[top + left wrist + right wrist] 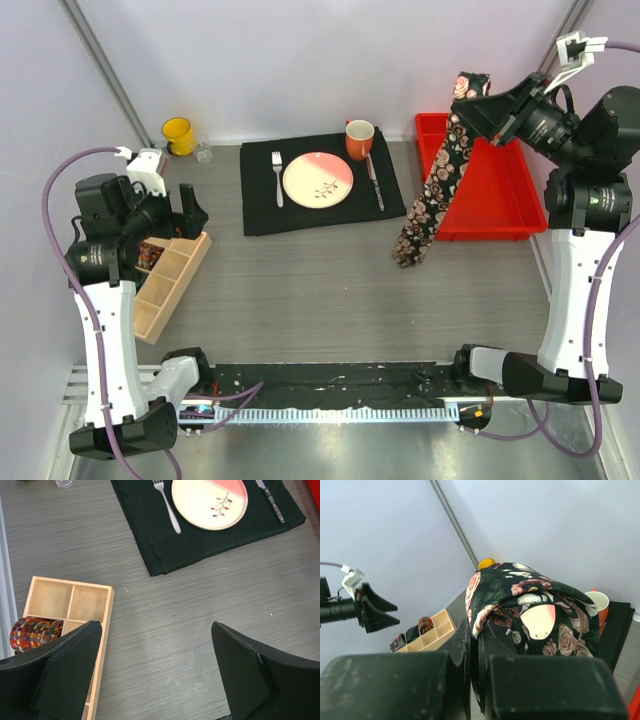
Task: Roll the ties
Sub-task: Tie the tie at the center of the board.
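Observation:
A long black tie (440, 170) with a pink rose print hangs from my right gripper (468, 108), which is shut on its upper end above the back right of the table. Its lower end reaches down to the table by the red tray. In the right wrist view the fabric (520, 595) bunches over the closed fingers (465, 645). My left gripper (157, 645) is open with nothing between its fingers, and it hovers over bare table beside the wooden divided box (70, 600). A coiled red-brown patterned tie (32, 632) sits in one compartment of that box.
A black placemat (260, 210) at the back centre carries a plate (317, 180), fork (277, 178) and knife (374, 180), with an orange mug (359, 138) at its corner. A red tray (490, 190) lies at the right. A yellow mug (178, 134) stands back left.

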`<action>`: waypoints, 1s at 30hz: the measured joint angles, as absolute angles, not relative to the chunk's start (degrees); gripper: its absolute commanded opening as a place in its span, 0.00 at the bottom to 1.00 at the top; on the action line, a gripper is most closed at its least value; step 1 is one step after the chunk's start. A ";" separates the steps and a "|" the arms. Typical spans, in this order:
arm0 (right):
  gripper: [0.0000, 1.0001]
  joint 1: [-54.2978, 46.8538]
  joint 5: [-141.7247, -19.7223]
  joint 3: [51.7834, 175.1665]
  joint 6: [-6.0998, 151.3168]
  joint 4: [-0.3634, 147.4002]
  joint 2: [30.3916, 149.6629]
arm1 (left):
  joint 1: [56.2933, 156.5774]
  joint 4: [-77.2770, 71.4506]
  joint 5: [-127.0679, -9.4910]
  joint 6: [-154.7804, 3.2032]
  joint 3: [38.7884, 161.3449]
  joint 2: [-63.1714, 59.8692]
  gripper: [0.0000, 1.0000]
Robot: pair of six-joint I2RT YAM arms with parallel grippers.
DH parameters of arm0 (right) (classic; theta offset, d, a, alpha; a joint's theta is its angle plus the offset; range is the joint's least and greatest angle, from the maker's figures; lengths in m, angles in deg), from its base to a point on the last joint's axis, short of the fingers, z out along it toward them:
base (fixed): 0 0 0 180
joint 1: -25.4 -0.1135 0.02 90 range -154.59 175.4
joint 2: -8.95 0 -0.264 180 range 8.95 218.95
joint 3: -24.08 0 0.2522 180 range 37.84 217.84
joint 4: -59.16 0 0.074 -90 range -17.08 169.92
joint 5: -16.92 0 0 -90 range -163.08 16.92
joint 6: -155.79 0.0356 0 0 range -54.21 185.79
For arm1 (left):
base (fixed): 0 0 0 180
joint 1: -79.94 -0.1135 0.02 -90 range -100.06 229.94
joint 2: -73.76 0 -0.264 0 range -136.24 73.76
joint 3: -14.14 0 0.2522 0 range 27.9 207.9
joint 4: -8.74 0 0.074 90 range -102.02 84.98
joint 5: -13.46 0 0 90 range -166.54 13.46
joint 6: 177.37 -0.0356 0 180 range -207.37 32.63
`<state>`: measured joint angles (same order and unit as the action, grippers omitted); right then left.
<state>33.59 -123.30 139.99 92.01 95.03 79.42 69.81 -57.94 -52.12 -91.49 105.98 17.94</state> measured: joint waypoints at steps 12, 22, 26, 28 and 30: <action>0.01 35.62 -100.33 140.03 83.33 106.05 72.69 | 69.81 -57.90 -51.37 -91.53 105.98 16.87 0.96; 0.01 36.24 -93.20 137.19 63.42 114.90 69.92 | 69.81 -56.76 -52.01 -92.82 102.53 17.42 0.97; 0.25 29.92 -92.00 126.11 62.05 114.77 68.80 | 69.81 -56.74 -53.67 -93.41 100.34 17.42 0.98; 0.61 22.68 -92.04 119.71 62.99 114.48 68.80 | 69.81 -56.76 -54.41 -93.94 99.73 17.42 0.99; 0.82 15.84 -93.60 113.76 64.06 114.13 71.45 | 69.81 -56.98 -54.94 -94.42 99.29 17.40 1.00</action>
<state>15.84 -93.60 113.76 64.06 114.13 71.45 69.81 -56.98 -54.94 -94.42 99.29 17.40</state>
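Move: The right gripper already pinches the floral tie, which hangs from it. The board's center lies about 18 cm to its left, nearly level with it fore and aft, and some 50 cm below. The plate is roughly 26 cm ahead and 18 cm left, the knife 26 cm ahead and 2 cm left, the red tray's middle 26 cm ahead and 27 cm right, all on the table. From the left gripper, the board's center lies about 24 cm right, 3 cm ahead and 30 cm down. Swing the held tie out to the right about 10 cm with a slight lift, turning the wrist clockwise. Then sweep the right gripper sharply down towards the board, over 20 cm, swinging back left to about where it began sideways, with its left side dipping and the fingers tipping down. Open the fingers about halfway at the very end. Let the open left gripper sink about 5 cm on its side. ##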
